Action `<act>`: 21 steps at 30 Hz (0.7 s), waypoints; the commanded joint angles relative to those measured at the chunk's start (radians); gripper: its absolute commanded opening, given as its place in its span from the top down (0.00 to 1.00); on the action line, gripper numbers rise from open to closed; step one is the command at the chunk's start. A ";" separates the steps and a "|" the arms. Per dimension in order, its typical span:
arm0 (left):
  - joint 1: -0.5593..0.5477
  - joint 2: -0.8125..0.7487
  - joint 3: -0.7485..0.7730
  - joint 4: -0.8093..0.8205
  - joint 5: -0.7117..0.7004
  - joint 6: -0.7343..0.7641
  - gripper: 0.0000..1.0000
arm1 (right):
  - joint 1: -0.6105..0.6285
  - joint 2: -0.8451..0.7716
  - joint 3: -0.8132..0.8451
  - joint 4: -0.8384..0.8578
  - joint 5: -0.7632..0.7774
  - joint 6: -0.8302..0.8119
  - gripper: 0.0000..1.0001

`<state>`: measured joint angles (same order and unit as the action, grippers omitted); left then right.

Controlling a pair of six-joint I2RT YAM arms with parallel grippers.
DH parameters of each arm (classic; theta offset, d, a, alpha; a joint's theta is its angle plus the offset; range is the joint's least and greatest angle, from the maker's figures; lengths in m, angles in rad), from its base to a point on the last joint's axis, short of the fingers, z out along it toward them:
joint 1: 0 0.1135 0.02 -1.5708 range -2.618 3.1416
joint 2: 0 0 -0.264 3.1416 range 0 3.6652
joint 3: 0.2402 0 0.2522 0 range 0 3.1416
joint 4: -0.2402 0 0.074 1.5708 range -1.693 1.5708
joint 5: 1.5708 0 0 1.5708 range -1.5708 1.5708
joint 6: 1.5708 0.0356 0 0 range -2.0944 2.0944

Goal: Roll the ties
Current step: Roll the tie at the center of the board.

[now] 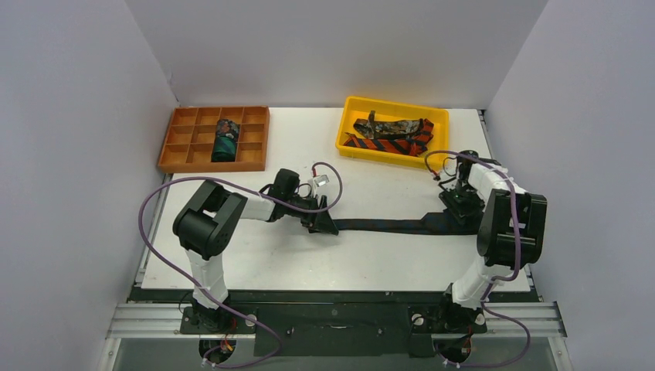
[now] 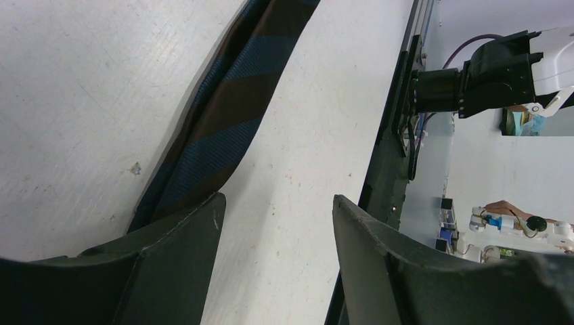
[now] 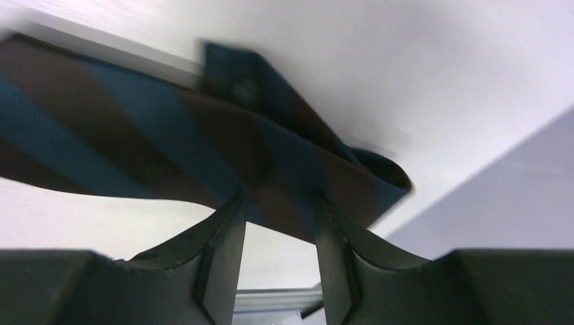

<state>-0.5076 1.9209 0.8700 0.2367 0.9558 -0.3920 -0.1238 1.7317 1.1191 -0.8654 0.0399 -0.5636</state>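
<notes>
A dark navy tie with brown stripes (image 1: 394, 226) lies flat across the table between my two grippers. My left gripper (image 1: 324, 226) is at its narrow left end. In the left wrist view the gripper (image 2: 276, 200) is open with only bare table between the jaws, and the tie (image 2: 223, 128) runs under the left finger (image 2: 183, 250). My right gripper (image 1: 462, 207) is at the tie's wide right end. In the right wrist view the gripper (image 3: 278, 203) stands apart at the tie's (image 3: 135, 142) edge, with a gap between the pads.
A yellow tray (image 1: 344, 127) at the back right holds a red-orange striped tie (image 1: 386, 144) and a mottled brown tie (image 1: 394, 126). A brown compartment organiser (image 1: 181, 147) at the back left holds a dark teal rolled tie (image 1: 225, 141). Purple cables loop off both arms.
</notes>
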 commanded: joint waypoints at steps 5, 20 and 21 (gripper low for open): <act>0.014 0.014 -0.041 -0.128 -0.103 0.062 0.41 | -0.121 -0.014 0.104 -0.080 0.146 -0.179 0.62; 0.012 0.022 -0.031 -0.137 -0.110 0.069 0.41 | 0.210 -0.030 0.053 -0.025 -0.177 0.209 0.57; 0.012 0.021 -0.033 -0.139 -0.111 0.071 0.41 | 0.222 -0.015 0.046 -0.009 -0.155 0.212 0.57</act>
<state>-0.5026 1.9148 0.8684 0.2176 0.9554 -0.3798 0.0719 1.6909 1.1873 -0.9432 -0.1333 -0.4416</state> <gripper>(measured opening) 0.584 0.425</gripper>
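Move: Under the right hand, almost touching the downturned fingertips, lies the tie's wide folded part: its middle about 2 cm to the left and 2 cm below, its left crease some 9 cm left and 1 cm ahead. The tie's narrow stretch runs on from there, its middle about 23 cm left and 1 cm back; the yellow box stands some 27 cm ahead and 20 cm left. From the left hand the folded part lies about 33 cm to the right, level with it and 2 cm below. Finishing a low stroke towards the tie's right end, the right hand runs about 5 cm right, then lifts some 4 cm off the folded part and swings back left about 15 cm, sinking a little at the end over the left crease. Its fingers keep their part-open gap while the tips swing left by nearly 20 degrees. The left hand stays put, fingers open, one seeming to rest on the tie's left end. ##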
